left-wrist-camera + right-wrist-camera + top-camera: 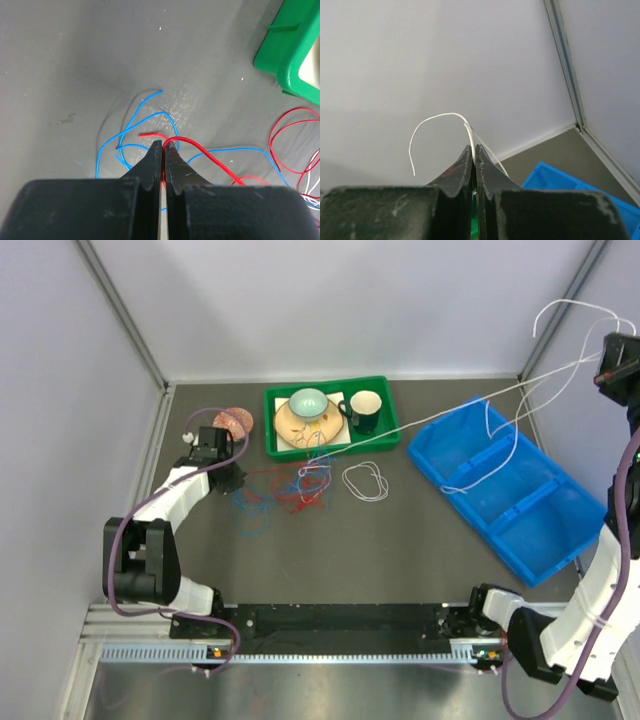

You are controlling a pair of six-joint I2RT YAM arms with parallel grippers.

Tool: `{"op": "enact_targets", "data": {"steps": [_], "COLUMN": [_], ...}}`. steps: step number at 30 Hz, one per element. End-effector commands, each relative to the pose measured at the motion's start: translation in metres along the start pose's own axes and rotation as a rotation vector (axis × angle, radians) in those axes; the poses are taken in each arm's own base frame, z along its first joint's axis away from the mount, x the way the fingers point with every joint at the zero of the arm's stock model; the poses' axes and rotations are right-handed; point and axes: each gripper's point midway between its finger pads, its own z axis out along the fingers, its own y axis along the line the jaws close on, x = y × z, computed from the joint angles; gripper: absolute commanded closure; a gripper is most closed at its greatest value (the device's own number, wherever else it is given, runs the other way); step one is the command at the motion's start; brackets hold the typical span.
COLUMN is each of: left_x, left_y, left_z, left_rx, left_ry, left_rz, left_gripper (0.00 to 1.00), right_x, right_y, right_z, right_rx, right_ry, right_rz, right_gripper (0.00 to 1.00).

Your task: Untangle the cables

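Observation:
Red cable (pixel 283 483) and blue cable (pixel 254 512) lie tangled on the dark table in front of the green tray. My left gripper (pixel 231 480) is at the tangle's left edge. In the left wrist view the left gripper (pixel 163 145) is shut on the red cable (pixel 212 160), with blue cable (pixel 131 129) loops just beyond. My right gripper (pixel 607 368) is raised at the far right. It is shut on the white cable (pixel 470 404), which runs taut down to the tangle and also droops into the blue bin. The right wrist view shows the right gripper (pixel 474 148) pinching the white cable (pixel 434 117). A white loop (pixel 365 481) lies on the table.
A green tray (pixel 273 436) at the back holds a bowl (pixel 308 402), a plate and a dark cup (pixel 364 409). A blue divided bin (pixel 520 532) sits at the right, under the raised white cable. A pinkish object (pixel 234 420) lies behind the left gripper.

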Motion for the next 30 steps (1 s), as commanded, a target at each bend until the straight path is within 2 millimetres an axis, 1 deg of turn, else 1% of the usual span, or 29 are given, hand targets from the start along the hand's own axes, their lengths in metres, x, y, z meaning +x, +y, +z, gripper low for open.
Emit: {"op": "enact_targets", "data": {"steps": [1, 3, 4, 5, 6, 8, 9, 10, 11, 12, 13, 14, 15, 16, 17, 18, 19, 20, 21, 22, 23, 24, 25, 26, 27, 28, 29, 30], "left_x": [-0.004, -0.002, -0.003, -0.001, -0.001, -0.003, -0.001, -0.001, -0.007, 0.000, -0.005, -0.009, -0.001, -0.003, -0.001, 0.004, 0.005, 0.006, 0.015, 0.019, 0.028, 0.046, 0.053, 0.076, 0.084, 0.094, 0.114, 0.121], "left_y": [0.011, 0.015, 0.014, 0.016, 0.017, 0.014, 0.001, -0.015, -0.034, -0.056, -0.073, -0.081, -0.093, -0.103, -0.107, -0.111, -0.116, -0.120, -0.128, -0.135, -0.143, -0.156, -0.165, -0.177, -0.186, -0.191, -0.199, -0.208], "left_z": [0.006, 0.009, 0.008, 0.008, 0.009, 0.007, 0.004, 0.001, -0.007, -0.016, -0.026, -0.033, -0.039, -0.047, -0.050, -0.054, -0.058, -0.062, -0.066, -0.070, -0.071, -0.077, -0.081, -0.085, -0.090, -0.093, -0.096, -0.102], "left_rx": [-0.039, -0.057, -0.055, -0.066, -0.071, -0.057, 0.005, 0.077, 0.149, 0.203, 0.237, 0.238, 0.249, 0.270, 0.280, 0.287, 0.307, 0.321, 0.342, 0.363, 0.392, 0.446, 0.470, 0.508, 0.533, 0.545, 0.563, 0.584], "left_ry": [-0.023, -0.015, -0.015, -0.007, -0.003, -0.006, 0.001, 0.002, -0.029, -0.027, -0.057, -0.092, -0.098, -0.110, -0.108, -0.098, -0.098, -0.103, -0.095, -0.089, -0.065, -0.021, -0.004, 0.039, 0.043, 0.053, 0.078, 0.081], "left_rz": [-0.009, -0.006, -0.002, 0.001, 0.003, 0.010, 0.019, 0.060, 0.085, 0.138, 0.187, 0.219, 0.269, 0.305, 0.319, 0.340, 0.363, 0.377, 0.409, 0.438, 0.459, 0.497, 0.521, 0.571, 0.602, 0.639, 0.688, 0.711], "left_gripper": [1.00, 1.00, 1.00, 1.00, 1.00, 1.00, 1.00, 1.00, 1.00, 0.99, 0.90, 0.61, 0.43, 0.32, 0.15, 0.08, 0.05, 0.02, 0.01, 0.01, 0.01, 0.01, 0.01, 0.01, 0.01, 0.01, 0.01, 0.01], "right_x": [-0.024, -0.027, -0.027, -0.026, -0.021, -0.016, -0.007, -0.004, 0.001, 0.015, 0.022, 0.025, 0.042, 0.048, 0.052, 0.064, 0.067, 0.066, 0.072, 0.073, 0.074, 0.077, 0.078, 0.083, 0.085, 0.088, 0.095, 0.098], "right_y": [0.011, 0.019, 0.019, 0.019, 0.016, 0.014, 0.010, 0.010, 0.009, 0.000, -0.004, -0.005, -0.015, -0.019, -0.020, -0.027, -0.029, -0.029, -0.033, -0.034, -0.036, -0.038, -0.038, -0.040, -0.040, -0.041, -0.044, -0.045], "right_z": [0.015, 0.016, 0.016, 0.017, 0.020, 0.019, 0.024, 0.021, 0.022, 0.029, 0.030, 0.026, 0.031, 0.031, 0.026, 0.027, 0.026, 0.020, 0.020, 0.017, 0.016, 0.014, 0.013, 0.013, 0.012, 0.013, 0.014, 0.013], "right_rx": [-0.019, -0.050, -0.053, -0.049, -0.041, -0.039, -0.036, -0.039, -0.040, -0.025, -0.015, -0.013, 0.010, 0.016, 0.018, 0.032, 0.035, 0.033, 0.044, 0.046, 0.050, 0.056, 0.056, 0.059, 0.055, 0.054, 0.058, 0.058], "right_ry": [-0.051, -0.049, -0.048, -0.046, -0.033, -0.020, 0.007, 0.013, 0.022, 0.052, 0.063, 0.065, 0.103, 0.115, 0.119, 0.146, 0.150, 0.144, 0.155, 0.154, 0.157, 0.160, 0.162, 0.177, 0.183, 0.191, 0.209, 0.214], "right_rz": [0.016, 0.030, 0.030, 0.031, 0.033, 0.035, 0.037, 0.041, 0.043, 0.046, 0.048, 0.045, 0.048, 0.047, 0.040, 0.039, 0.034, 0.026, 0.021, 0.016, 0.009, 0.008, 0.005, 0.006, 0.006, 0.007, 0.011, 0.011], "right_gripper": [1.00, 1.00, 1.00, 1.00, 1.00, 1.00, 1.00, 1.00, 1.00, 1.00, 1.00, 1.00, 1.00, 1.00, 1.00, 1.00, 1.00, 1.00, 1.00, 1.00, 1.00, 1.00, 1.00, 1.00, 1.00, 1.00, 1.00, 1.00]}}
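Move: The left hand, pinching a red cable low over the table, has the red-and-blue tangle about 17 cm to its right, level with it and some 4 cm below; the white coil lies roughly 30 cm to its right, and the green tray 22 cm right and 15 cm farther out. From the raised right hand, which holds the white cable, the tangle is about 43 cm left, 11 cm ahead and 55 cm below. Left releases the red cable, swinging about 20 cm right and up towards the tangle; right, gripping white, sinks. ##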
